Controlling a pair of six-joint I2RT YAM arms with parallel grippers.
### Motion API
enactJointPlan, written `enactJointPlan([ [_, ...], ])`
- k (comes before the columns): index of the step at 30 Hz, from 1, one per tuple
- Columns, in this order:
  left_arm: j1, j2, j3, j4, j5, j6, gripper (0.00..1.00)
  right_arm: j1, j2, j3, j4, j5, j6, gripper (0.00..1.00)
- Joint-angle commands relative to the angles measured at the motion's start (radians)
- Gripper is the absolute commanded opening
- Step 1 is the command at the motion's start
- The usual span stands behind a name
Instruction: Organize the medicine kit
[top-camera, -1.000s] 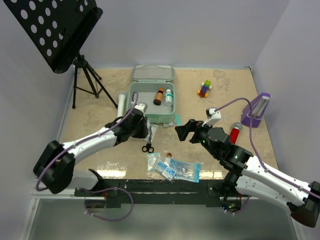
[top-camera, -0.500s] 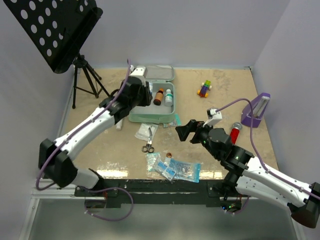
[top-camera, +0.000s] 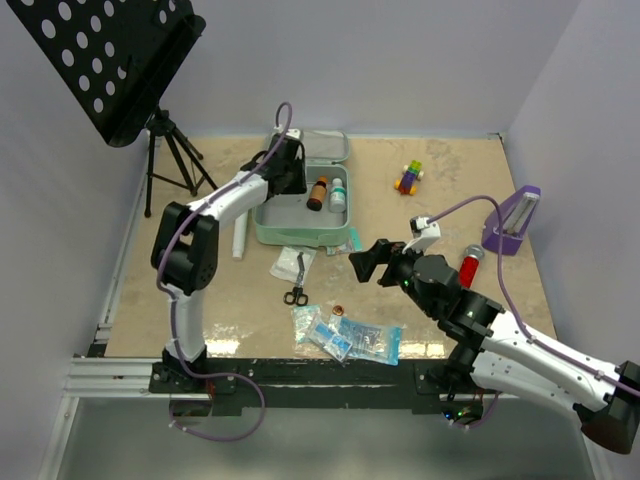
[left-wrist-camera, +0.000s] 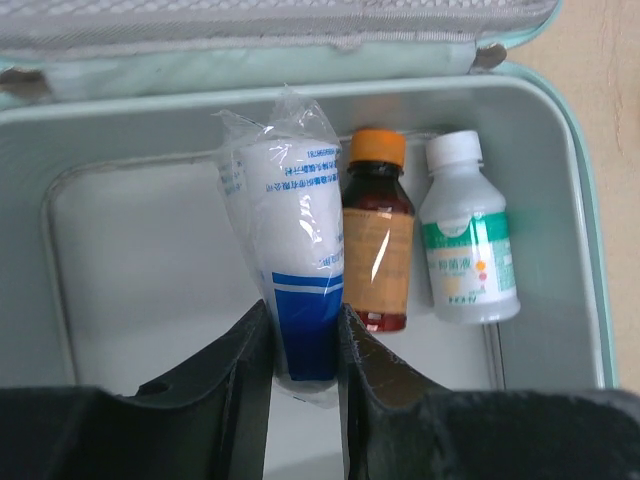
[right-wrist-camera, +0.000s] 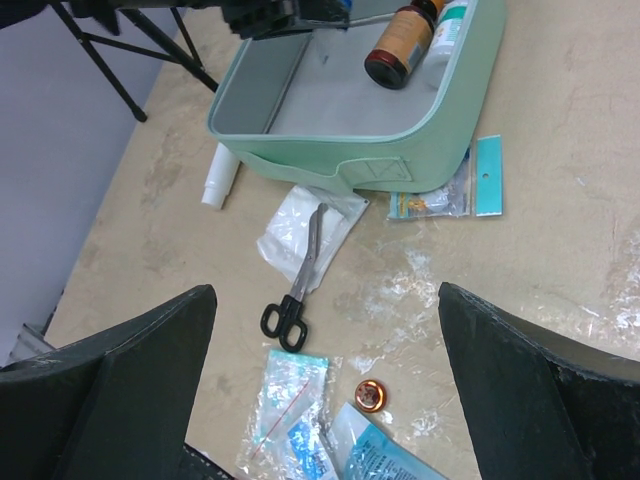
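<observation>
The medicine kit (top-camera: 300, 237) lies open at the back of the table, a pale mint case (left-wrist-camera: 560, 130) with its lid (top-camera: 308, 145) folded back. Inside lie a brown bottle with an orange cap (left-wrist-camera: 376, 245) and a white bottle with a green label (left-wrist-camera: 466, 250). My left gripper (left-wrist-camera: 303, 312) hovers over the kit's tray (top-camera: 285, 165), shut on a white-and-blue roll in clear wrap (left-wrist-camera: 290, 210). The roll points into the tray beside the brown bottle. My right gripper (top-camera: 368, 262) stands wide open above the table in front of the kit (right-wrist-camera: 325, 290), holding nothing.
Black-handled scissors (right-wrist-camera: 295, 290) lie on a white packet (right-wrist-camera: 290, 235) in front of the kit. Clear bags (right-wrist-camera: 290, 410), a small copper tin (right-wrist-camera: 368, 395), a white tube (top-camera: 240, 222), a red bottle (top-camera: 468, 268), a purple wedge (top-camera: 512, 220), toy blocks (top-camera: 408, 177) and a music stand (top-camera: 110, 60) surround it.
My left arm has swung from the table in front of the kit back over its open tray, carrying the wrapped roll. The right arm has stayed still.
</observation>
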Motion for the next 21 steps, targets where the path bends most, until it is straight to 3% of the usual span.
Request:
enactJointPlan([
  [1, 0.012, 0.104, 0.138, 0.019, 0.046, 0.025, 0.25, 0.002, 0.003, 0.015, 0.062, -0.02, -0.022, 0.98],
  [21, 0.012, 0.25, 0.214, -0.044, 0.15, 0.046, 0.27, 0.002, 0.056, 0.022, 0.073, -0.025, -0.034, 0.98],
])
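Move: The left hand holds the wrapped bandage roll over the green medicine kit; its spot, the kit floor just left of the brown bottle, lies about 2 cm ahead, 2 cm right and 6 cm down. At that low level the brown bottle is some 6 cm right and 1 cm ahead, the white bottle about 12 cm right and 1 cm ahead. From the right hand, the spot is roughly 20 cm ahead, 16 cm left and 16 cm down. The left hand lowers the still-pinched bandage roll about 6 cm beside the brown bottle, easing forward and right. ##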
